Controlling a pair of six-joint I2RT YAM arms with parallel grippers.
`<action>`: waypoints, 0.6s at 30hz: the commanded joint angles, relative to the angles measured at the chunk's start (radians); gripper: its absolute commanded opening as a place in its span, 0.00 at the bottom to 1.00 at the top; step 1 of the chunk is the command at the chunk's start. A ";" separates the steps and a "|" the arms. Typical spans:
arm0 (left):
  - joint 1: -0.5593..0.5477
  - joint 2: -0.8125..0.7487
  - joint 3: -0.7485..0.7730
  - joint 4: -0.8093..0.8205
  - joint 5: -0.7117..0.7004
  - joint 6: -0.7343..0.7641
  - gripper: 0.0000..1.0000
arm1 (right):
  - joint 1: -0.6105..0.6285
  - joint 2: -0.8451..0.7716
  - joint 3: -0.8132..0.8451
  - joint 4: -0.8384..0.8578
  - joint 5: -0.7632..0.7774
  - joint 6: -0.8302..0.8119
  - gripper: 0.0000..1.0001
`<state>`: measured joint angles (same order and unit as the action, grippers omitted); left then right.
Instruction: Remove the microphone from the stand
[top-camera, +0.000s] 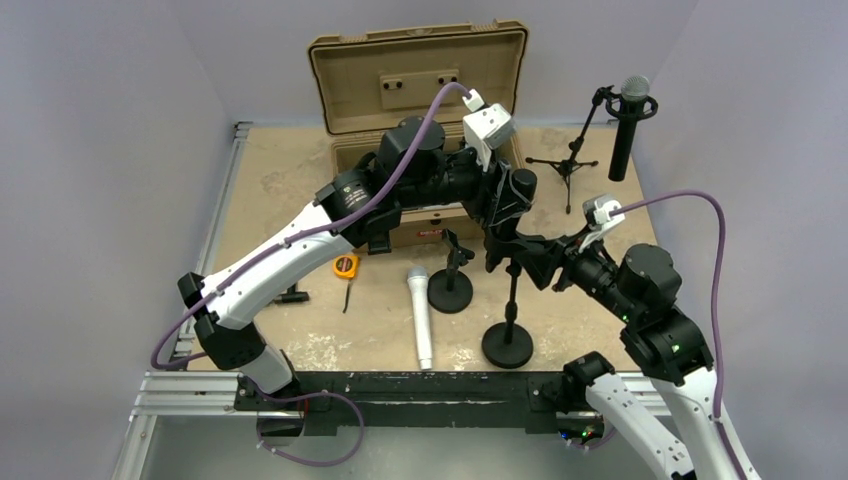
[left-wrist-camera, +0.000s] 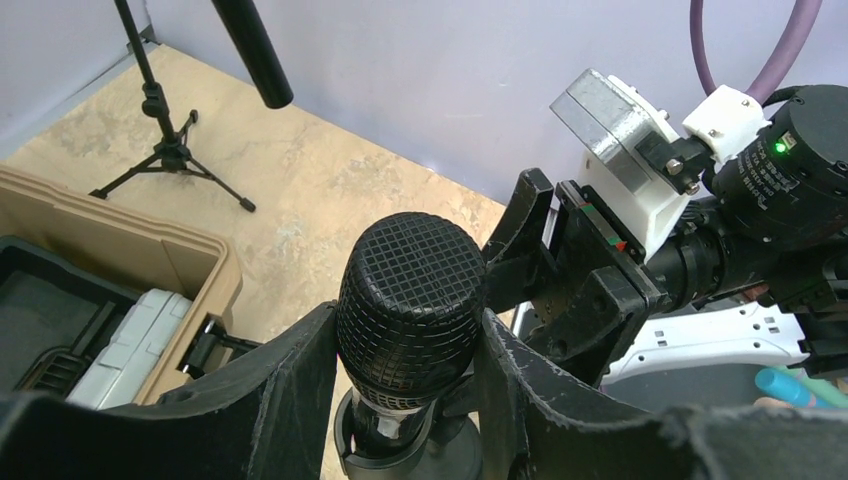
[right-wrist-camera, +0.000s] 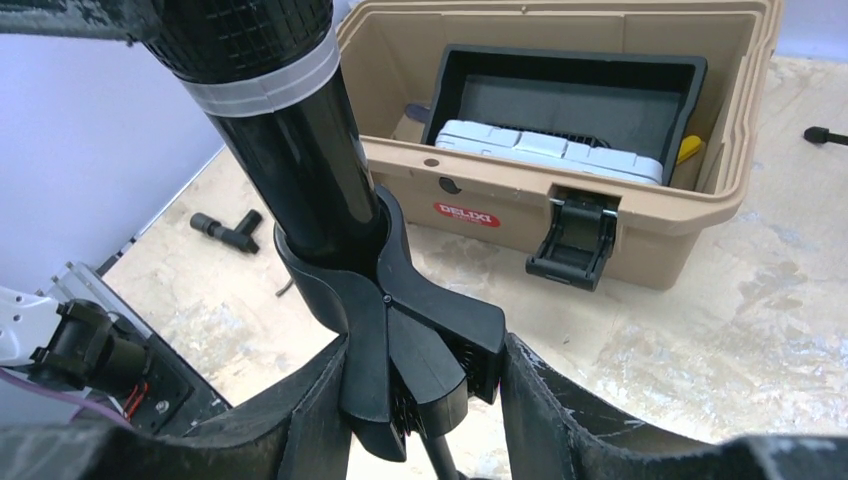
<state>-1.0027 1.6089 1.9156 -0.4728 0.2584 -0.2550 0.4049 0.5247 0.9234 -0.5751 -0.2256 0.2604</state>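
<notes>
A black microphone stands upright in the clip of a round-base stand at the table's middle. My left gripper is shut on its mesh head. In the left wrist view the head sits between both fingers, my left gripper touching it on each side. My right gripper is shut on the clip below. In the right wrist view my right gripper presses both sides of the clip's black handles, with the microphone body rising out of the clip.
An open tan case stands at the back. A tripod stand with a grey-headed microphone is at the back right. A white microphone, a small empty stand, a yellow tape measure and a black fitting lie front left.
</notes>
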 joint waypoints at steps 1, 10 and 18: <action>-0.004 -0.055 0.021 0.074 -0.045 -0.046 0.02 | -0.005 0.043 0.072 0.073 0.017 0.018 0.00; -0.005 0.037 0.174 0.028 0.118 -0.030 0.00 | -0.003 0.123 0.195 0.169 -0.023 -0.107 0.00; -0.004 0.091 0.258 0.005 0.181 0.215 0.00 | -0.003 0.202 0.262 0.123 -0.019 -0.161 0.00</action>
<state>-0.9882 1.6852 2.1391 -0.4999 0.3012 -0.1661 0.4046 0.7086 1.1381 -0.5617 -0.2314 0.1280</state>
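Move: The left fingers already hold the black microphone by its grille; the stand's clip, still around its handle, lies roughly 8 cm below that hand, a centimetre ahead and to the right. From the right hand, already gripping this clip, the grille is about 10 cm up, 2 cm left and 2 cm back. Some 32 cm below the left hand, the white mic's stand is about 10 cm left and 1 cm back; the toolbox is 14 cm left, 18 cm ahead and 30 cm below. Left fingers keep their hold on the microphone's grille and right fingers theirs on the clip while both hands, after a slight creep forward, rise together about 5.5 cm. The right hand also works forward nearly 3 cm beneath the left; both roll or tip some 10 degrees, leaning the microphone's head back towards the bases and bringing the stand's foot forward. ##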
